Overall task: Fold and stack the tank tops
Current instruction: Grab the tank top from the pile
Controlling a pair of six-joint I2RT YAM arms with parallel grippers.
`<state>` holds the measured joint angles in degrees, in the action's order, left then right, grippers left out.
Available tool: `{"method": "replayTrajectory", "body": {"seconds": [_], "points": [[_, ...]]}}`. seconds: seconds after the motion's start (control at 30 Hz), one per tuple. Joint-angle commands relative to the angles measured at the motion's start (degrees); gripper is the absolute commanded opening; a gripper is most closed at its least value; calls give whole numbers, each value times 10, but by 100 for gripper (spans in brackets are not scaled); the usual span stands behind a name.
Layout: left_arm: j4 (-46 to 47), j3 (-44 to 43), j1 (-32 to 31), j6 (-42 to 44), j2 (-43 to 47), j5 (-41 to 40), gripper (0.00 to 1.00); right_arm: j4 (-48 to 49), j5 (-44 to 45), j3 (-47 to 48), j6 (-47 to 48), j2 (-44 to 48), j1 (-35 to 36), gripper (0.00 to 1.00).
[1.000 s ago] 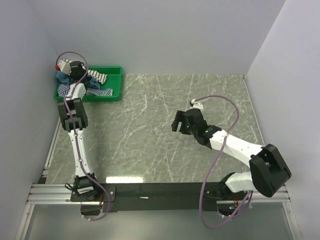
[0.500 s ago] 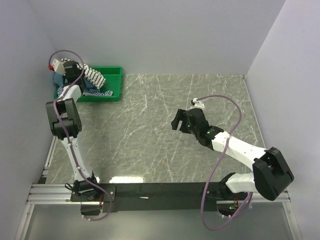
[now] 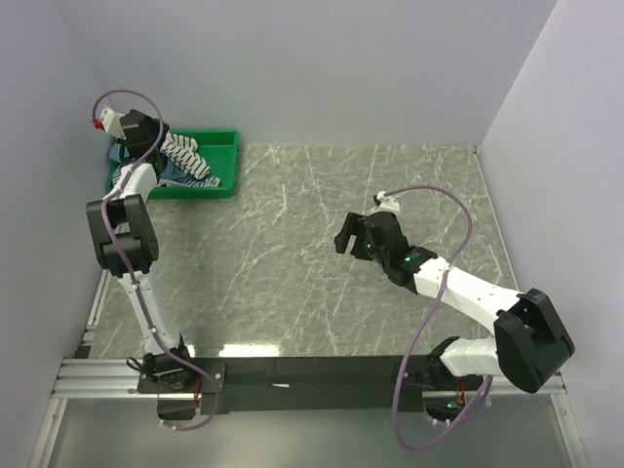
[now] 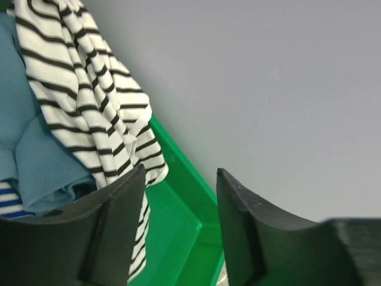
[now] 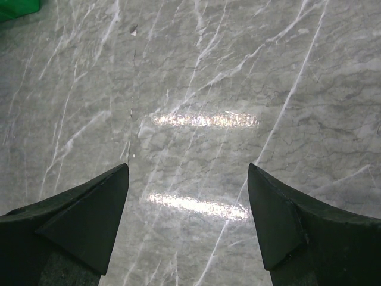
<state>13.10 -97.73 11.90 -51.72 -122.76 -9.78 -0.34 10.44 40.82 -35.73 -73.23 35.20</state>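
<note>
The tank tops lie bunched in the green tray (image 3: 224,156) at the far left corner. The white one with black stripes (image 3: 185,154) drapes over the pile and shows large in the left wrist view (image 4: 89,101). Beside it lies the teal-blue one (image 4: 36,155), and a blue-and-white striped one (image 4: 9,199) peeks out underneath. My left gripper (image 3: 156,136) hangs above the tray, open (image 4: 180,173), nothing between its fingers; the striped cloth sits just behind the left finger (image 4: 119,220). My right gripper (image 3: 346,239) hovers open over the bare table middle (image 5: 187,170).
The marble table (image 3: 292,214) is bounded by pale walls on the left, back and right. The tray's green inner wall (image 4: 190,208) stands close to the back wall. A purple cable loops over each arm.
The left gripper closed on the black-striped top, lifted it from the tray, then opened; the cloth has dropped back over the pile. The right arm has barely moved.
</note>
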Motion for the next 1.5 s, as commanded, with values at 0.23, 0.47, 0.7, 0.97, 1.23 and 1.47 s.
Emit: {"method": "replayTrajectory", "body": {"seconds": [0.23, 0.47, 0.7, 0.97, 1.23, 1.47], "points": [[-164, -219, -13, 4, -121, -110, 63, 21, 6, 8, 1, -11, -3, 86], [-174, -245, -12, -4, -161, -143, 67, 21, 6, 11, -1, -21, -4, 86], [-172, -265, -12, 10, -192, -162, 71, 21, -2, 16, -4, -37, -4, 86], [-135, -173, -9, 13, -136, -214, 66, 19, -2, 17, -4, -44, -5, 86], [-164, -178, -1, 22, -128, -240, 76, 21, -8, 20, -5, -49, -5, 85], [-241, -262, 1, 26, -185, -251, 76, 23, -16, 19, -6, -54, -4, 85]]}}
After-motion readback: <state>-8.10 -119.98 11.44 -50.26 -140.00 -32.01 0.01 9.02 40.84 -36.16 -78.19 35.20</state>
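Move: Right below the left hand, some 14 cm down, is the middle of the black-and-white striped tank top, with one end reaching towards the bin's left rim. The plain blue top lies about 4 cm back and 3 cm to the left of the hand, 16 cm below; the navy-striped top about 9 cm back and 3 cm to the right, 17 cm below. From the right hand, the black-and-white top is roughly 33 cm ahead and 52 cm to the left, some 5 cm lower. Reaching out nearly 4 cm, the empty left hand then sinks towards the black-and-white tank top, coming back level with where it began while swinging left, to end about 9 cm lower and 6 to 7 cm left. It tips down and turns counter-clockwise, each by some 20 degrees, and its half-open fingers spread wider over the cloth. The open right hand sinks about 3 cm over bare table. ##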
